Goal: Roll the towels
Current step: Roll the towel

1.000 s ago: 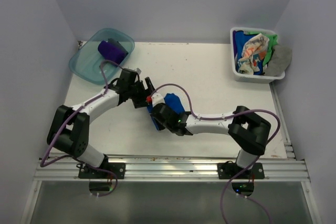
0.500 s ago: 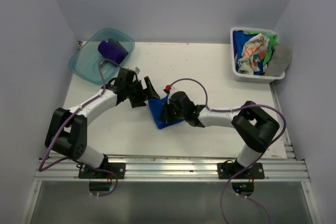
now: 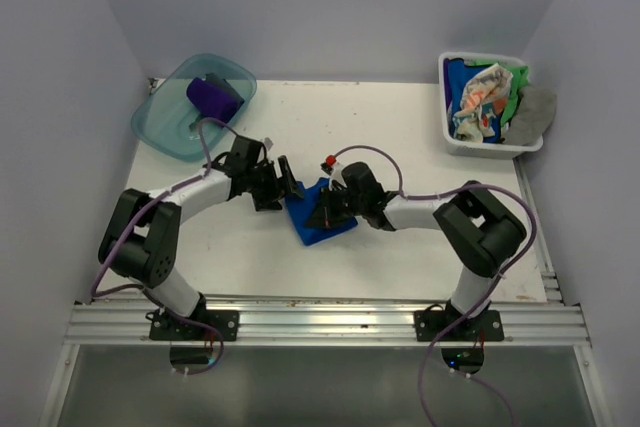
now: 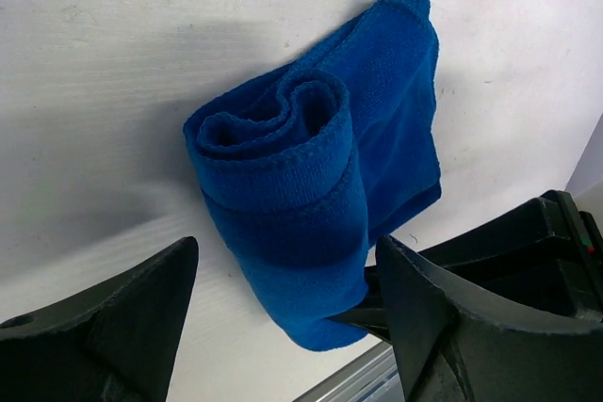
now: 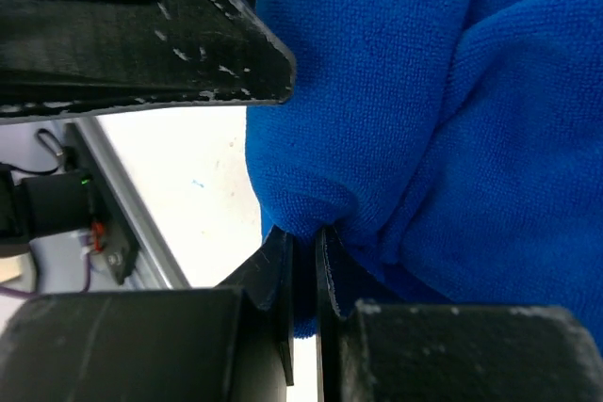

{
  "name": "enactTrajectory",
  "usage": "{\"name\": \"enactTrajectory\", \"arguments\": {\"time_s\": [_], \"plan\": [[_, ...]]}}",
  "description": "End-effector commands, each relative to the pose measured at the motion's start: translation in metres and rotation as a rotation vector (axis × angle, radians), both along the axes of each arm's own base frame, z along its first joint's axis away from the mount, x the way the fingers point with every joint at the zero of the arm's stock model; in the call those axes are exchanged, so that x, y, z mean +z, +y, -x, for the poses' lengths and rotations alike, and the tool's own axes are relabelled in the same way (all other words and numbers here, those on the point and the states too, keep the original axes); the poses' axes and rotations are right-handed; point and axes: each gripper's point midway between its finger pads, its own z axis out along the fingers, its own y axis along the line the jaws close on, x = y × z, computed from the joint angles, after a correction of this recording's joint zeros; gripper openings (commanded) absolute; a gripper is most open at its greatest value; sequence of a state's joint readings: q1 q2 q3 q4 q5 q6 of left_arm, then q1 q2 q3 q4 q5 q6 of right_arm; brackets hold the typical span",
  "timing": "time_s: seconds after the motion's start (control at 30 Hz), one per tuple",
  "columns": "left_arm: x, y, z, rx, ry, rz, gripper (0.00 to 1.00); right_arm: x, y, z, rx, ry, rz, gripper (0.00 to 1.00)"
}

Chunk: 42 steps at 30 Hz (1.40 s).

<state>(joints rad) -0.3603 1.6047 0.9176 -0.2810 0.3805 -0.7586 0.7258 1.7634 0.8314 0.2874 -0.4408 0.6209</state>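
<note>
A royal blue towel (image 3: pixel 320 222) lies rolled on the white table, its spiral end (image 4: pixel 273 129) facing the left wrist camera. My left gripper (image 3: pixel 285 190) stands open just left of it, its fingers either side of the roll's near end (image 4: pixel 287 265). From the right, my right gripper (image 3: pixel 324 210) is shut on a fold of the blue towel (image 5: pixel 303 237). A purple towel (image 3: pixel 213 97) lies in the teal tub. More towels fill the white basket: a cream patterned one (image 3: pixel 480 97), a green one (image 3: pixel 516 85) and a grey one (image 3: pixel 536 113).
The translucent teal tub (image 3: pixel 150 127) sits tilted at the table's back left corner. The white basket (image 3: pixel 442 97) stands at the back right. A metal rail (image 3: pixel 330 312) runs along the near edge, and grey walls close in both sides.
The right arm swung from below the blue towel to its right side, and the towel settled on the table as a roll. My left gripper came down a little to the roll's end.
</note>
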Motion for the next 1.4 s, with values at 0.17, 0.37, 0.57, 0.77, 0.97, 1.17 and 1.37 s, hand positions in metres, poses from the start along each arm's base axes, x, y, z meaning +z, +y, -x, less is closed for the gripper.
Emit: {"name": "enactTrajectory", "arguments": {"time_s": [0.17,0.37,0.57,0.77,0.97,1.17,1.37], "plan": [[-0.012,-0.012,-0.012,-0.051,-0.025,0.042,0.75,-0.024,-0.01,0.016,0.058,0.133,-0.037,0.0],[-0.02,-0.015,-0.013,-0.044,-0.004,0.042,0.55,-0.022,-0.027,0.004,0.015,0.067,0.099,0.12],[-0.016,-0.012,-0.012,-0.012,0.006,0.036,0.43,0.007,-0.057,-0.012,-0.072,-0.079,0.274,0.62],[-0.01,-0.01,-0.007,0.014,0.016,0.038,0.42,0.053,-0.054,-0.008,-0.09,-0.336,0.472,0.66],[-0.008,-0.008,-0.003,0.038,0.021,0.029,0.42,0.072,-0.023,0.005,-0.051,-0.61,0.667,0.69],[-0.008,-0.007,-0.002,0.046,0.025,0.023,0.42,0.057,0.003,0.009,0.002,-0.757,0.84,0.69],[-0.01,-0.007,-0.002,0.045,0.032,0.021,0.42,0.025,0.005,0.005,0.009,-0.799,0.945,0.64]]}}
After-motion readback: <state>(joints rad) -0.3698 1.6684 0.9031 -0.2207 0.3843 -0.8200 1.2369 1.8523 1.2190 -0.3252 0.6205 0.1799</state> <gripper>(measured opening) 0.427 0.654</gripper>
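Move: The rolled part of the blue towel has its middle about 4 cm to the right of my left hand's fingertips, 3 cm back and 4 cm below. From my right hand, which still pinches the roll, that middle is roughly 4 cm left, 2 cm ahead and 1 cm lower. The unrolled flap spreads some 4 cm to the right of my right hand, 2 cm ahead and 3 cm below. I lower my left hand about 2.5 cm over the roll's far end and close its fingers until they squeeze it, then ease up slightly and keep hold. Only then I open my right hand and let go, draw it right about 4 cm, lift it in an arc back and left, swing its fingers some 65 degrees from pointing left to pointing forward and down, and sink about 5 cm, fingers open, over the roll's near end. ##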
